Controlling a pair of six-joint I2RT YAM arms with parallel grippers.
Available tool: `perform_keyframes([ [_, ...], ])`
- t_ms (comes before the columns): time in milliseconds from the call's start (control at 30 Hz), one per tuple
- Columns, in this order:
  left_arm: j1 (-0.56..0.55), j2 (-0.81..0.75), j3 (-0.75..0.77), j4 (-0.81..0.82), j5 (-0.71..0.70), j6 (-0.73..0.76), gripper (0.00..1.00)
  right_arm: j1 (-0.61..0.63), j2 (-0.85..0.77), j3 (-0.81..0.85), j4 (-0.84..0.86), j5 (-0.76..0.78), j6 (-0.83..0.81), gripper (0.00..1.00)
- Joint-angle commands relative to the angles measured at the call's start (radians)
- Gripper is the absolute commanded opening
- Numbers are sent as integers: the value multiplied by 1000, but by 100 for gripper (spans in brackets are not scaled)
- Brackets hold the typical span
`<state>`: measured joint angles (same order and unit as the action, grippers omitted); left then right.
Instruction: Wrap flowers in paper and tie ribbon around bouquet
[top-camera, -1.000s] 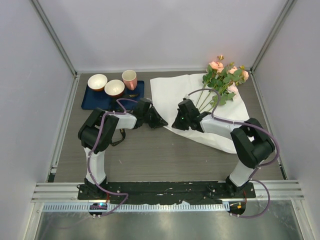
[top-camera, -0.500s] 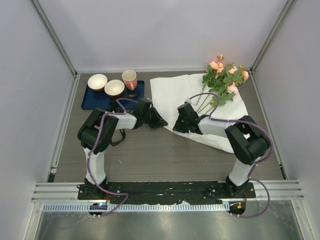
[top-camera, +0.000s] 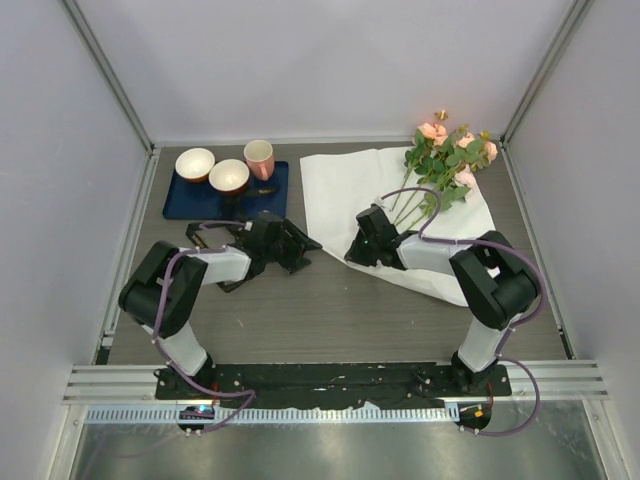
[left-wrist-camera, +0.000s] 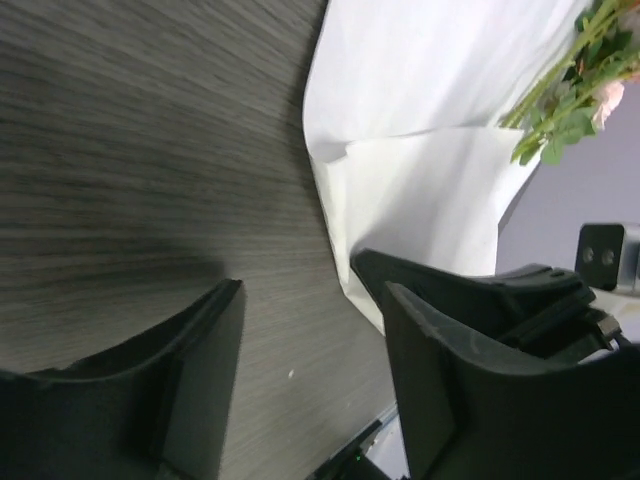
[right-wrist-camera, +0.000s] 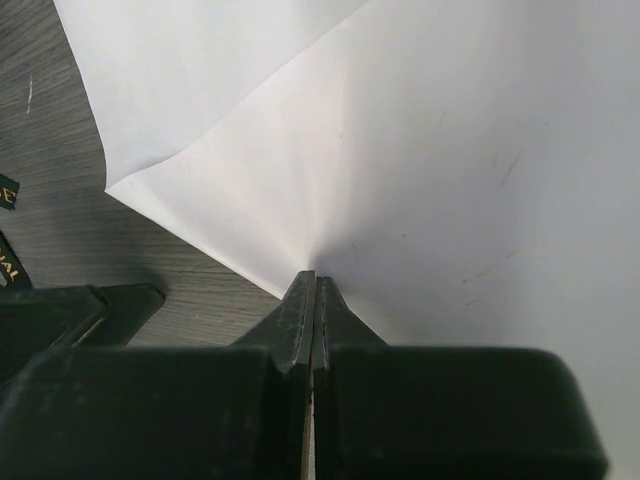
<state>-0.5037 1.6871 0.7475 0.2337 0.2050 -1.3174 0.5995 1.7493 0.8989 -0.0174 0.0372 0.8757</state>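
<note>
The white paper (top-camera: 345, 190) lies on the table at the back right, with the pink-rose flowers (top-camera: 452, 152) across its far right corner, stems pointing toward the middle. My right gripper (top-camera: 360, 246) is shut on the paper's near-left edge, and the sheet rises into a fold at the fingertips (right-wrist-camera: 313, 282). My left gripper (top-camera: 302, 250) stands open over bare table left of the paper (left-wrist-camera: 420, 190), with only tabletop between its fingers (left-wrist-camera: 205, 370). The black ribbon (top-camera: 232, 284) lies under the left arm; its gold-lettered end (right-wrist-camera: 8, 268) shows at the right wrist view's left edge.
A dark blue mat (top-camera: 180, 200) at the back left carries two white bowls (top-camera: 195, 163) (top-camera: 229, 176) and a pink cup (top-camera: 259, 158). Grey enclosure walls stand round the table on three sides. The flowers (left-wrist-camera: 580, 60) show at the left wrist view's top right.
My left gripper has opened and drawn back to the left, away from the paper's edge. The right gripper keeps its pinch on the paper in nearly the same place.
</note>
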Motion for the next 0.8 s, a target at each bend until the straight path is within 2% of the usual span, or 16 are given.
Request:
perform_keyframes([
  [0, -5, 72, 3, 113, -75, -133, 59, -3, 9, -14, -10, 1, 8, 0],
  [167, -24, 117, -5, 159, -197, -167, 58, -4, 10, -9, -12, -8, 6, 0],
  [367, -61, 155, -34, 185, -346, -229, 46, -9, 0, -9, -18, -5, 5, 0],
  [533, -96, 183, -54, 242, -458, -198, 41, -10, -7, -2, -30, -7, 5, 0],
  [600, -96, 194, -82, 318, -469, -175, 36, -12, -7, -2, -33, -5, 9, 0],
  [667, -98, 191, -109, 418, -477, -140, 26, -14, -1, -2, -39, -8, 16, 0],
  [767, -116, 114, -109, 460, -531, 39, 13, -18, 10, -9, -53, -20, 60, 0],
])
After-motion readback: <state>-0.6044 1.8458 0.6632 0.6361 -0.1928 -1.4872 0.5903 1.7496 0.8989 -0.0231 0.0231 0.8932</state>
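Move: The paper's near left corner lies some 4 cm straight ahead of my left hand and about 3 cm lower; from my right hand it is roughly 4 cm ahead and 7 cm left, at about its height. The ribbon is on the table some 16 cm left of my left hand, level with it and 4 cm below. The flowers lie about 26 cm right of my left hand and 19 cm ahead. I reach my left hand forward about 4 cm, sinking 2 cm or so as it comes onto the paper's near left corner. On the way I turn the wrist some 20 degrees counter-clockwise and bring the parted fingers nearly shut around the corner. My right hand stays put, its closed fingertips still pressing on the paper's near edge to hold it. ##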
